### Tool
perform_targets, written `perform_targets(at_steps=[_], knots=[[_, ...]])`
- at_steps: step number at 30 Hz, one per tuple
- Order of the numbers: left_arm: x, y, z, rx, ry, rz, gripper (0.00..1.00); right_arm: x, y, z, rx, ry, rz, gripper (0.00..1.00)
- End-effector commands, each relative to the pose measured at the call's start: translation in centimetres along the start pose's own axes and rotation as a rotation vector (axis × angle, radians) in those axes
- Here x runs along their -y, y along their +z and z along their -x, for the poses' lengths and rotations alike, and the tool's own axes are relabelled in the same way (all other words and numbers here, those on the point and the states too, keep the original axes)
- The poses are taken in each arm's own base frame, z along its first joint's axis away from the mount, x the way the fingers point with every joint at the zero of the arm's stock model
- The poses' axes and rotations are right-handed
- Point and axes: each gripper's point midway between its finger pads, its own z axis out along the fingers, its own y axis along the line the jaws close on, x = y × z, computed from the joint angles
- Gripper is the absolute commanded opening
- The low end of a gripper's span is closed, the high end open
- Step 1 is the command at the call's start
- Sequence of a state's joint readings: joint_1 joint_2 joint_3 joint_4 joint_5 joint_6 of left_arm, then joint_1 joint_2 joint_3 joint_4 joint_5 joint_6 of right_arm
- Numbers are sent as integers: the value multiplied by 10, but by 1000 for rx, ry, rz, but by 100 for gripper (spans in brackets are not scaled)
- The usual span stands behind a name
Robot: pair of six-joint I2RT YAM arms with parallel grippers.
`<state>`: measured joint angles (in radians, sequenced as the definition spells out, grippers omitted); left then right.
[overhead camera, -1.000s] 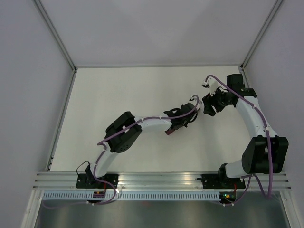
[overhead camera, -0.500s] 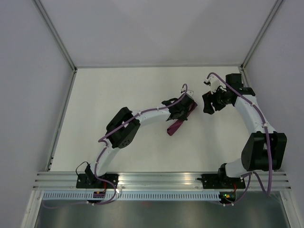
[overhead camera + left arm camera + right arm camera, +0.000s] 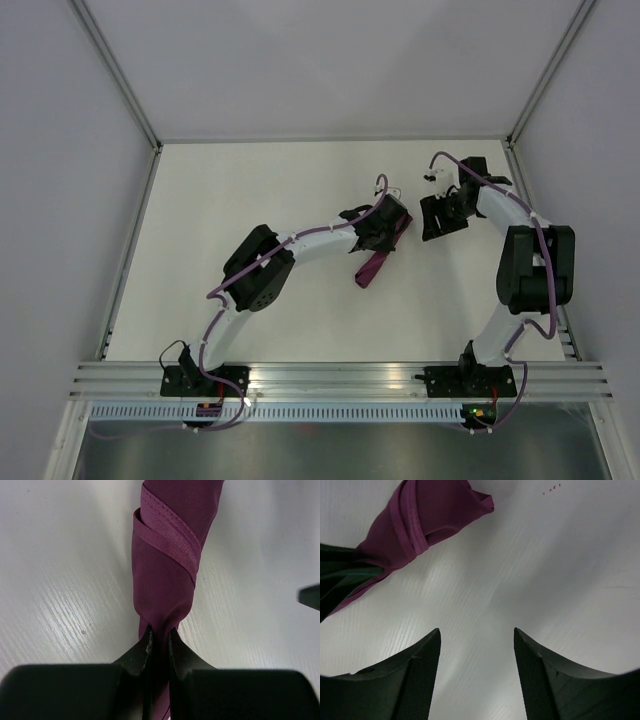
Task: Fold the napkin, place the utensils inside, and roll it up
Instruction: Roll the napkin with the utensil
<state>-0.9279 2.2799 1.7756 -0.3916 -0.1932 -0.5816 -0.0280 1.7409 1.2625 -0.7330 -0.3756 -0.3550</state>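
Note:
The napkin (image 3: 371, 268) is a tight magenta-purple roll lying slantwise on the white table, its hemmed edge wound around it (image 3: 167, 535). My left gripper (image 3: 386, 234) is shut on the roll partway along, with cloth pinched between its black fingers (image 3: 146, 642). The roll's far end (image 3: 425, 515) shows in the right wrist view, with the left gripper's dark fingers (image 3: 337, 577) on it. My right gripper (image 3: 432, 222) stands open just to the right of that end, with only bare table between its fingers (image 3: 422, 670). The utensils are hidden from view.
The white table (image 3: 250, 200) is boxed in by grey walls at the back and on both sides. An aluminium rail (image 3: 340, 378) with both arm bases runs along the near edge. The right arm's elbow (image 3: 535, 265) is folded up close to the right wall.
My left gripper turned almost in place with the roll, so the roll's lower end now shows. The right arm folded back towards the wall; its gripper came down closer to the table.

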Motion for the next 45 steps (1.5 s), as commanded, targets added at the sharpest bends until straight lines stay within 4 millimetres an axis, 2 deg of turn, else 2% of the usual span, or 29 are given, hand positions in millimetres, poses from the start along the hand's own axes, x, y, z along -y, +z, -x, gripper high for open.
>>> perform_targets(at_steps=[1,2,4,6,10,13,21,26,37,45], knots=[[-71,15,-115,-351,13,243,13,9,20,9,-29,84,-26,65],[-70,15,-115,-350,3,245,14,11,25,9,-40,87,-44,64],[-70,15,-116,-352,-6,247,14,1,41,13,-57,75,-39,60],[-69,15,-115,-348,-20,250,14,-4,52,16,-71,99,-37,53],[-66,16,-113,-347,-46,242,15,-3,64,21,-83,128,-59,43],[-61,19,-113,-350,-67,230,17,0,70,25,-88,143,-81,40],[-48,22,-111,-362,-89,184,22,3,96,26,-128,140,-91,38],[-46,22,-111,-368,-81,171,32,-4,107,34,-140,114,-89,37],[-42,21,-109,-370,-78,142,38,-12,115,46,-140,96,-92,37],[-46,15,-92,-318,-88,142,42,-21,117,50,-136,54,-84,37]])
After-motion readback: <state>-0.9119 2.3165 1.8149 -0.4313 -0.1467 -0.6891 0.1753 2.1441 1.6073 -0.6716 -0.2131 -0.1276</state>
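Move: The left hand has its fingers about the middle of the rolled napkin, with the roll's centre right at the pads, about 1 cm below them. The empty right hand is going for the roll's far end, roughly 9 cm to its left, 5 cm ahead and 6 cm below. From the left hand, that far end is some 8 cm ahead and 6 cm right, and the near end about 9 cm back and 5 cm left. The outer side of the right hand's left finger comes up against the right flank of the roll near its far end. That hand gets there by sinking some 6 cm, shifting left, then sliding low forward and again left, about 8 cm forward and 7 cm left in all, its fingers narrowing but not gripping. The left hand stays about the roll's middle, sinks about 1 cm and opens its fingers partway. ##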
